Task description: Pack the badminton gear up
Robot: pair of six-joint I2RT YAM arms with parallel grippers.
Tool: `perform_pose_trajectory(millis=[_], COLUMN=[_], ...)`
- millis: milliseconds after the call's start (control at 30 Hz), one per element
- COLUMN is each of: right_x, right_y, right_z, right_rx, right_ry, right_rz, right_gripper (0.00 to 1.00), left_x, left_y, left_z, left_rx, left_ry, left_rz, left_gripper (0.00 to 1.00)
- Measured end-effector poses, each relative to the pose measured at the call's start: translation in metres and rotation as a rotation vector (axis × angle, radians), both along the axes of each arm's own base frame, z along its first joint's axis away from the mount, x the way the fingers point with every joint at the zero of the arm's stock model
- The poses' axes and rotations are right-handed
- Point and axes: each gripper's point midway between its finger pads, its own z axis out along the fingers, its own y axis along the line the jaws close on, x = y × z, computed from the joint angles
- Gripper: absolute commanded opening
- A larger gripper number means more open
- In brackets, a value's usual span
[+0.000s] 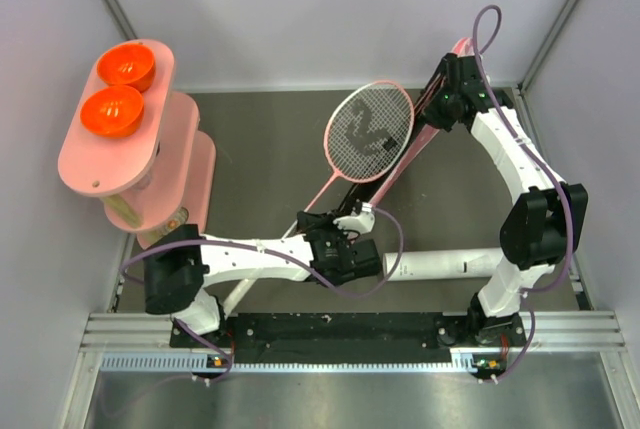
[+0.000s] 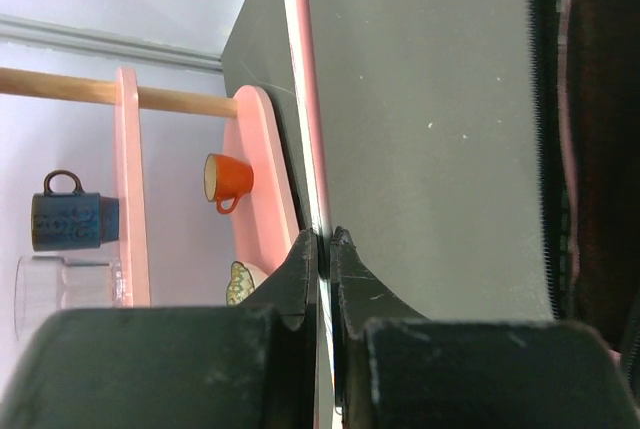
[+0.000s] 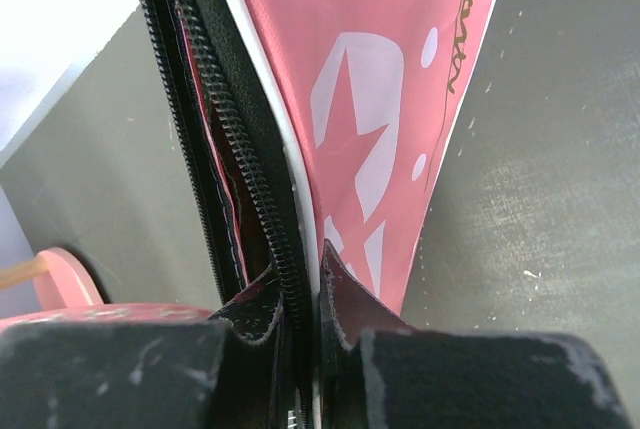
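Note:
A pink-framed racket (image 1: 370, 131) is tilted over the mat, head far, its thin shaft (image 2: 300, 59) running down to my left gripper (image 1: 327, 221). That gripper (image 2: 325, 244) is shut on the shaft. The white handle (image 1: 240, 294) pokes out below the left arm. The pink bag (image 3: 380, 99) hangs on edge at the back right, its black zip rim (image 1: 405, 159) sloping towards the racket head. My right gripper (image 1: 441, 99) (image 3: 312, 269) is shut on the bag's zip edge. A long white tube (image 1: 440, 265) lies near the front. No shuttlecocks are in view.
A pink oval stand (image 1: 110, 149) with two orange bowls (image 1: 112, 109) stands at the left wall. Its lower shelves hold an orange cup (image 2: 228, 179), a blue mug (image 2: 70, 214) and a glass (image 2: 65, 289). Grey walls close in the dark mat (image 1: 260, 149).

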Motion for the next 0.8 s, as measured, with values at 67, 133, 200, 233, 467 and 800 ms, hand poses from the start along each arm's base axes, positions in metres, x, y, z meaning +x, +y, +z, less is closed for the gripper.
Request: perform_pose_trajectory(millis=[67,133,200,233,467,800], right_x=[0.0,-0.001,-0.001,-0.001,-0.01,-0.025], right_y=[0.001,0.003,0.003,0.003,0.003,0.02], right_z=[0.0,0.001,0.001,0.0,-0.019,-0.045], right_rx=[0.01,0.022,0.03,0.035,0.065,0.122], right_ry=[0.002,0.005,0.008,0.009,0.022,0.047], right_rz=[-0.001,0.001,0.0,0.001,0.018,0.116], right_gripper=[0.0,0.0,0.0,0.0,0.0,0.0], left_x=[-0.002,-0.002,-0.002,-0.001,0.002,-0.009], left_y=[-0.004,-0.007,-0.009,-0.01,-0.041,-0.094], left_z=[-0.005,-0.009,-0.014,-0.015,-0.029,-0.031], left_rx=[0.018,0.052,0.092,0.113,0.131,-0.02], left_ry=[0.003,-0.002,-0.007,-0.011,0.071,0.317], left_rz=[-0.01,-0.015,-0.014,-0.011,-0.054,-0.291], left_gripper=[0.0,0.0,0.0,0.0,0.0,0.0])
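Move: My left hand grips the racket's shaft, with the racket head about 18 cm ahead, 11 cm to the right and perhaps 5 cm higher. The open bag it is meant for has its middle some 16 cm ahead of this hand, 18 cm right and 6 cm below; the white tube lies about 35 cm right and 6 cm back, on the table. From my right hand, pinching the bag's mouth edge, the bag's middle is roughly 8 cm back, 7 cm left and 9 cm below, the racket head about 13 cm left and 4 cm back. Keeping the shaft pinched, I first sink my left hand with a slight roll, then sweep it to the right, about 9 cm in all and 3 cm lower, taking the racket head into the bag's mouth while the wrist tips down and swings clockwise nearly 20 degrees. My right hand keeps hold of the mouth edge and lowers it some 4–5 cm, easing back and a little left. ##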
